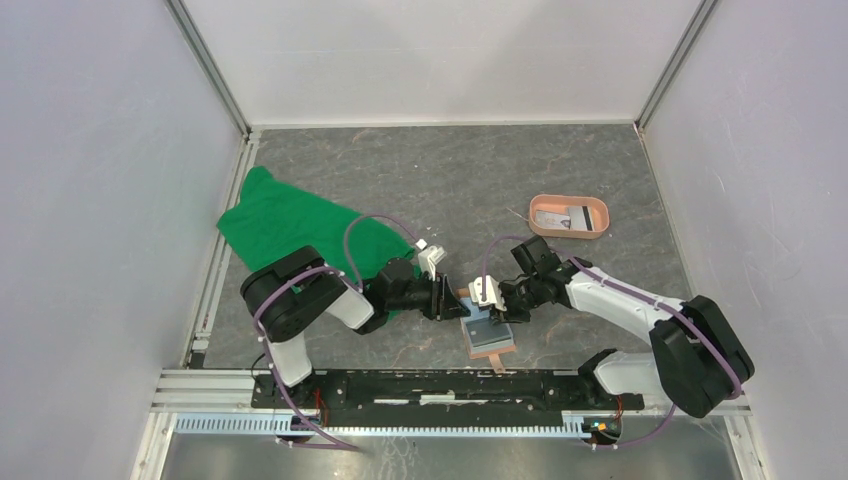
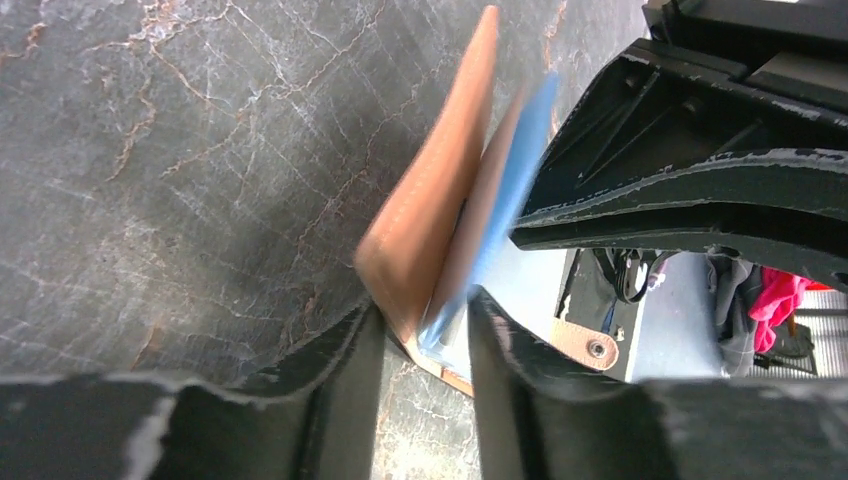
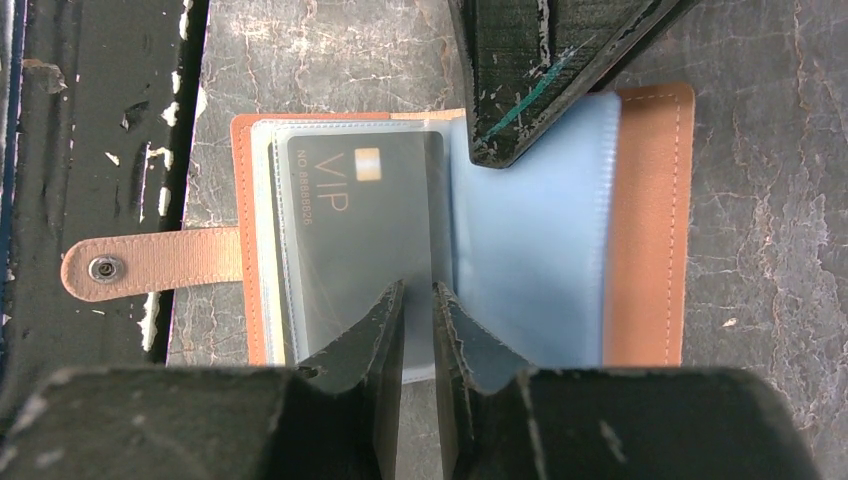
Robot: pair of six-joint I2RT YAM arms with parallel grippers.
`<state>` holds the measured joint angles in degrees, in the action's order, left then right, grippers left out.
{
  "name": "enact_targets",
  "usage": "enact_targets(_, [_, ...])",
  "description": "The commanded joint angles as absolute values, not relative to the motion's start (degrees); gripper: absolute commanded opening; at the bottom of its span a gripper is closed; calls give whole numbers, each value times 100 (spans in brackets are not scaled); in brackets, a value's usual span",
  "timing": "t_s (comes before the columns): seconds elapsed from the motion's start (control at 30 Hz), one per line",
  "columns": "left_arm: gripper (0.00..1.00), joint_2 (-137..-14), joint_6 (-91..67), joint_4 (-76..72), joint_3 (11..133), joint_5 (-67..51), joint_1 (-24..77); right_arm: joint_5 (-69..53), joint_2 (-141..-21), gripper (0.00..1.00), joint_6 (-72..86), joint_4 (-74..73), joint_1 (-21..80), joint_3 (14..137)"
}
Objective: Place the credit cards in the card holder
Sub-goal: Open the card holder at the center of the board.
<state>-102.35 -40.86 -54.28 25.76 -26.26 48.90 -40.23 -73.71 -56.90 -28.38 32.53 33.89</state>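
Observation:
The tan card holder (image 1: 488, 337) lies open near the table's front edge, strap tab (image 3: 150, 262) toward the rail. A dark "VIP" credit card (image 3: 360, 230) sits inside a clear pocket on its left side. My left gripper (image 2: 425, 310) is closing on the raised tan cover (image 2: 430, 200) and a blue pocket leaf (image 2: 500, 210). My right gripper (image 3: 418, 290) hovers over the pockets near the spine, jaws a narrow slit apart with nothing between them. More credit cards (image 1: 555, 218) lie in the pink tray.
The salmon-pink oval tray (image 1: 601, 215) stands at the back right of the grey marble table. A green cloth (image 1: 290, 225) lies at the left, behind the left arm. The black mounting rail (image 1: 440, 385) runs just in front of the card holder.

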Motion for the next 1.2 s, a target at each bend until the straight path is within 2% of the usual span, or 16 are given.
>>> enact_targets(0.0, [35, -10417, -4295, -6081, 2714, -2838, 4916, -4065, -7254, 22, -5851, -2896, 3276, 3404])
enact_targets(0.13, [19, -10290, -4201, -6331, 2663, -2748, 4913, -4179, -7090, 22, -5908, -2955, 3277, 3411])
enact_targets(0.27, [15, -9660, -3780, -6151, 2510, -2209, 4917, -4278, -6967, 22, -5977, -3027, 3259, 3413])
enact_targets(0.5, [14, -8551, -2844, -4955, 2571, -1325, 5077, -4373, -6989, 19, -5997, -3039, 3242, 3418])
enact_targets(0.67, [14, -8429, -2647, -4714, 2558, -1104, 5224, -4184, -7186, 18, -5788, -2880, 3241, 3468])
enact_targets(0.97, [15, -8719, -2643, -5113, 2361, -871, 5278, -4122, -7278, 18, -5552, -2701, 3243, 3488])
enact_targets(1.17, [18, -9552, -3225, -6282, 2144, -822, 5045, -4088, -7675, 18, -5388, -2719, 3245, 3794])
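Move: The open card holder lies just under my left fingertips, its middle about 5 cm to their right, 2 cm back and 2 cm below, with the left edge of its cover and blue pocket already between the open fingers. The black VIP card is some 4 cm back and 5 cm right, the snap strap about 10 cm back and 7 cm right. From my right hand, the holder's middle is about 1 cm left and 2 cm below. I close my left fingers and pinch the cover together with the blue pocket at their left edge. Then I lift about 7 cm, rolling the wrist some 20 degrees with a slight counter-clockwise turn, and lower again by about 4 cm, drifting forward and keeping the pinch. My nearly shut right hand stays over the card pocket, rising barely a centimetre and settling back. ##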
